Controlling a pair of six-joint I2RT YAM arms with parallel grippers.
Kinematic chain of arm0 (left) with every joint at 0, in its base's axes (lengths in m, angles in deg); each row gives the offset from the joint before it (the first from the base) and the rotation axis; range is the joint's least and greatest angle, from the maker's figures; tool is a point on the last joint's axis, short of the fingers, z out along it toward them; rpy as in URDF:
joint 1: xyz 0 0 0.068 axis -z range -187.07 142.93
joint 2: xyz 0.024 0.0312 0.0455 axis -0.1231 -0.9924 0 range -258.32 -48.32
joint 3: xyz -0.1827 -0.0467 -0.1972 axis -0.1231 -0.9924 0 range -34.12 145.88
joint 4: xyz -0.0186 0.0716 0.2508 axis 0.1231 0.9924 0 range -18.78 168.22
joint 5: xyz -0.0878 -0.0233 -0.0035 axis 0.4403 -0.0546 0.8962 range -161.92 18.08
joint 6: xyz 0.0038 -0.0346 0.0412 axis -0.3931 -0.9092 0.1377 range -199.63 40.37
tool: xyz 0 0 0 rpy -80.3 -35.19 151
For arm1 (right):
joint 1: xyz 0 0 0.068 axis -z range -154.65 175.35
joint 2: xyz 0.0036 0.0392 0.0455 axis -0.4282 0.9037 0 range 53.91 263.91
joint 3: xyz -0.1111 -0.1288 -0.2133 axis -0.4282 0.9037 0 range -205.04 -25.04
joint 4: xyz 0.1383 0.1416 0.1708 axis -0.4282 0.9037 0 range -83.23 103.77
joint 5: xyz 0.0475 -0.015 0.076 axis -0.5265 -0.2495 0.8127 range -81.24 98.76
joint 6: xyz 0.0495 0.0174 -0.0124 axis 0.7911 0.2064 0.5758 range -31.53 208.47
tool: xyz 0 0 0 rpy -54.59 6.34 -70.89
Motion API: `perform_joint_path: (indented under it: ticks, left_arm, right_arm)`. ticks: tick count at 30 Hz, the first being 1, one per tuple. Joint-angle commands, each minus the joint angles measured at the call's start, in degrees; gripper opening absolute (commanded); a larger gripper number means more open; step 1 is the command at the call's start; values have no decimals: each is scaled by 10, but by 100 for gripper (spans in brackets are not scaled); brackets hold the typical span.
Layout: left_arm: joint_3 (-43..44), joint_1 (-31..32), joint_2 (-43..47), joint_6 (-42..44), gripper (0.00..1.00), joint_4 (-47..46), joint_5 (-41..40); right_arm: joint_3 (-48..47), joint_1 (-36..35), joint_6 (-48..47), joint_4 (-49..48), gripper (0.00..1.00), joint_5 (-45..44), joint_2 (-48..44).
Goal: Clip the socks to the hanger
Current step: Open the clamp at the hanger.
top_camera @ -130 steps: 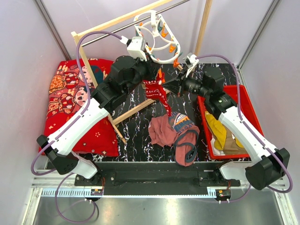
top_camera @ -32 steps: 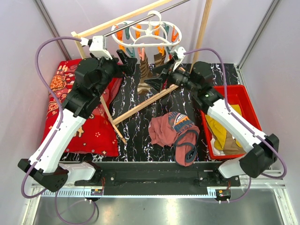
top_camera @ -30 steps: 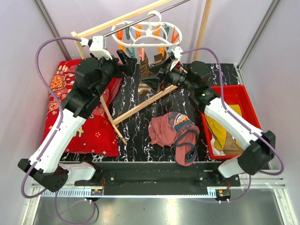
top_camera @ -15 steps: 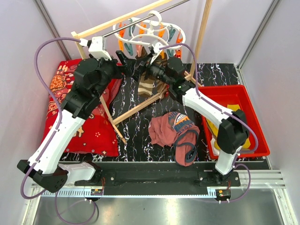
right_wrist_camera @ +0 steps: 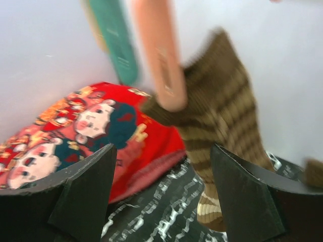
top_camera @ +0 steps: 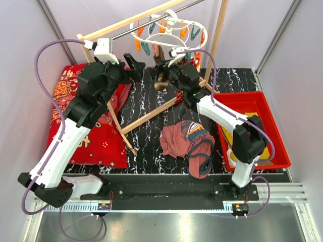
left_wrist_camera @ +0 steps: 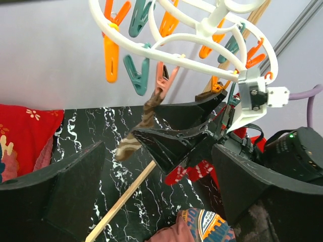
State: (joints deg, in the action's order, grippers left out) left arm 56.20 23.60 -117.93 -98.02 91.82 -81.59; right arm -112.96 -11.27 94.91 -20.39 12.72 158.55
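The white oval hanger [top_camera: 169, 27] hangs from the metal rail, with orange and teal pegs; it also shows in the left wrist view [left_wrist_camera: 202, 35]. A salmon peg [left_wrist_camera: 162, 83] grips a brown-and-tan striped sock [left_wrist_camera: 139, 128], which hangs down and also shows in the top view [top_camera: 160, 64]. My right gripper [top_camera: 162, 69] is open right at this sock [right_wrist_camera: 222, 131], its jaws apart and empty. My left gripper [top_camera: 136, 65] is open just left of it. A red sock with white pattern [left_wrist_camera: 189, 171] shows below the right gripper's fingers [left_wrist_camera: 171, 146]. A mustard yellow sock [top_camera: 233, 137] lies in the red tray.
The red tray [top_camera: 262, 108] sits at the right. A rust-maroon garment [top_camera: 187, 143] lies mid-table. A red cartoon-print cushion [top_camera: 75, 108] lies at the left. The wooden rack's pole [top_camera: 149, 115] runs slantwise under the hanger, and its upright [top_camera: 217, 30] stands right of the hanger.
My right gripper has swung left and up under the hanger to the striped sock. The hanger has turned and swung right. The left arm has hardly moved in the last second.
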Motion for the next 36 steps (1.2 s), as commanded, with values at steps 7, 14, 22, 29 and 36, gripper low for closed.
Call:
perform_joint_path:
  ticks: [7, 14, 22, 29, 36]
  left_arm:
    - [42, -3, -24, 8, 89, -10, -2]
    - [67, -2, -61, -7, 85, -12, 8]
    - [91, 2, -97, -48, 75, -18, 55]
    - [96, 7, -121, -47, 68, -30, 38]
    - [83, 11, -139, -30, 65, -63, -33]
  right_arm:
    - [53, 39, 1, -17, 84, -35, -78]
    - [70, 63, 14, -15, 84, -33, -96]
    - [79, 74, 16, -11, 84, -21, -105]
    - [86, 78, 17, -13, 84, -5, -114]
    - [92, 82, 16, -11, 84, -2, -121]
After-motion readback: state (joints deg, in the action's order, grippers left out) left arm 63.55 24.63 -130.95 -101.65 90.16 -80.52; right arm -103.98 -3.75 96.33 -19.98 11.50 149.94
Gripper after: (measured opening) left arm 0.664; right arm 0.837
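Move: From my left hand, the empty teal clothespin on the hanger's near rim is about 9 cm ahead, 3 cm right and 3 cm above. The near orange clothespin is 8 cm straight ahead and some 5 cm up; the pink one gripping a striped sock is 9 cm ahead, 7 cm right and 3 cm up. From my right hand, that pink clothespin is 2 cm ahead, 1 cm left and 6 cm up, the teal one about 1 cm ahead, 5 cm left, equally high. With my right hand still open around the striped sock under the pink clothespin, I sweep about 8 cm to the right, seeming to push sock and clothespin along so the hanger turns, then ease off. My left hand reaches forward and right, about 5 cm each way and slightly down, towards the teal clothespin, its fingers narrowing partway; they don't yet pinch it. ##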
